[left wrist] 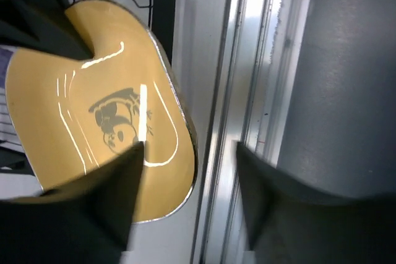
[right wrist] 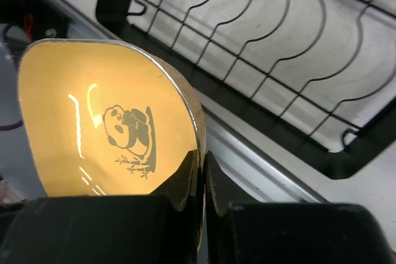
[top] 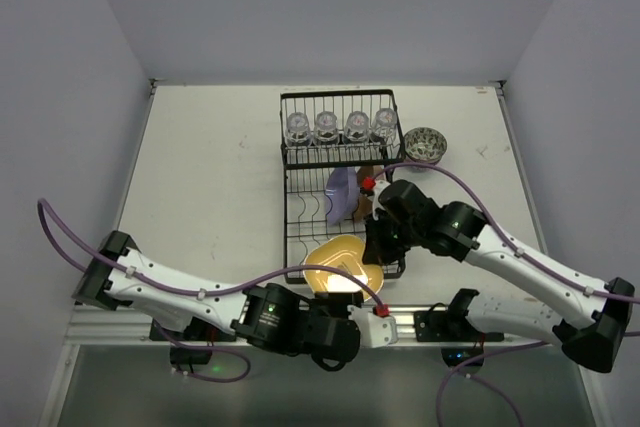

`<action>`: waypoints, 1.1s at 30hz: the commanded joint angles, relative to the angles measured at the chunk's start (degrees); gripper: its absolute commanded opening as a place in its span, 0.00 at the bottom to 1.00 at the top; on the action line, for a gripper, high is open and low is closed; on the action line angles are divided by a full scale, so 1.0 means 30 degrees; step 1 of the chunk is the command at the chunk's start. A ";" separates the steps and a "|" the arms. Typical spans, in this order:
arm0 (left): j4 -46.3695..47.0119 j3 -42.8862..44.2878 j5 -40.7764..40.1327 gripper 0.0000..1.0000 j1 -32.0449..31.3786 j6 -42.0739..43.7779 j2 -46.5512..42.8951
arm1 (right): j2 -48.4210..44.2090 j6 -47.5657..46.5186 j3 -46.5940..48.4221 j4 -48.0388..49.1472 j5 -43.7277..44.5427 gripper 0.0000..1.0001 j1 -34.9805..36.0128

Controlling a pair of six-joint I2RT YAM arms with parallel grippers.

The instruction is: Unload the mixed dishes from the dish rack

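The yellow plate (top: 345, 265) with a panda print is held tilted over the near end of the black dish rack (top: 290, 217). My right gripper (right wrist: 203, 165) is shut on the rim of the yellow plate (right wrist: 105, 122). My left gripper (left wrist: 189, 171) is opening, with the plate's rim still between its fingers (left wrist: 117, 196). A purple plate (top: 340, 194) stands in the rack's lower tray. Several clear glass cups (top: 327, 127) sit in a row on the upper shelf.
A patterned bowl (top: 425, 142) rests on the table to the right of the rack. The metal rail at the table's near edge (left wrist: 235, 91) runs close under the left gripper. The rack's curved dividers (right wrist: 278, 35) lie behind the held plate.
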 commanded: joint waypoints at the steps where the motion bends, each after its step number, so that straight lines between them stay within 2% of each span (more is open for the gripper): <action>1: 0.0800 -0.0474 -0.0919 0.79 0.1612 -0.0261 -0.0749 | -0.1261 0.0539 -0.0234 -0.0303 0.3275 0.00 -0.0341; 2: 0.0946 -0.0709 -0.1037 0.98 0.2027 -0.0381 -0.1098 | -0.1645 0.0947 -0.0467 -0.0361 0.3745 0.00 -0.0808; 3: 0.1121 -0.1233 -0.1067 1.00 0.2437 -0.0498 -0.1363 | -0.2113 0.1009 -0.1108 -0.0333 0.3663 0.00 -0.2205; 9: 0.2498 -0.2408 -0.3087 1.00 0.5305 -0.1405 -0.4262 | -0.6186 0.1625 -0.3136 -0.0040 0.4599 0.00 -0.8066; 10: 0.2587 -0.2468 -0.3321 1.00 0.5631 -0.1582 -0.4991 | -0.6596 0.1625 -0.3020 -0.0040 0.4687 0.00 -0.8455; 15: 0.1477 -0.2323 -0.5107 1.00 0.7622 -0.3364 -0.6374 | -0.8707 0.2502 -0.2725 -0.0273 0.9129 0.00 -1.0765; 19: 0.0948 -0.2527 -0.6017 1.00 0.9292 -0.4336 -0.7194 | -0.9207 0.3760 -0.2755 -0.0129 1.0018 0.00 -1.3551; 26: 0.1854 -0.2732 -0.4264 1.00 1.4010 -0.5070 -0.6845 | -0.8040 0.8707 -0.4187 0.2535 1.2068 0.00 -1.8822; 27: 0.1913 -0.2703 -0.3913 1.00 1.4564 -0.5041 -0.6786 | -0.7485 0.8860 -0.4451 0.3234 1.1635 0.00 -2.0715; 30: 0.2031 -0.2644 -0.3090 1.00 1.4891 -0.4894 -0.6756 | -0.4003 1.0380 -0.5126 0.5376 0.8355 0.00 -2.3887; 31: 0.2118 -0.2673 -0.2886 1.00 1.4892 -0.4865 -0.6843 | -0.2253 1.0878 -0.5186 0.6250 0.8321 0.00 -2.4072; 33: 0.2148 -0.2674 -0.2738 1.00 1.4921 -0.4748 -0.6990 | -0.0748 1.0854 -0.5303 0.7424 0.8642 0.00 -2.4074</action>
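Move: The right hand holds the yellow plate by its right rim. The bare table it heads for is some 32 cm to its right, 17 ahead and 16 below. The bowl stack is 27 ahead and 16 right, the brown plate 14 ahead and 1 right. From the left hand, the purple plate is about 22 cm ahead, 9 below, neither left nor right; the brown plate is 22 ahead, 7 right; the yellow plate 7 ahead, slightly higher. Swinging right about 33 cm and forward some 13, the right hand keeps its pinch on the yellow plate and turns about 110 degrees clockwise, carrying it off the rack's front to the open table, dipping at the end. The left hand, already loosening, opens wide off the plate and goes forward, then left as well and up to the rack's left side, turning counter-clockwise. ##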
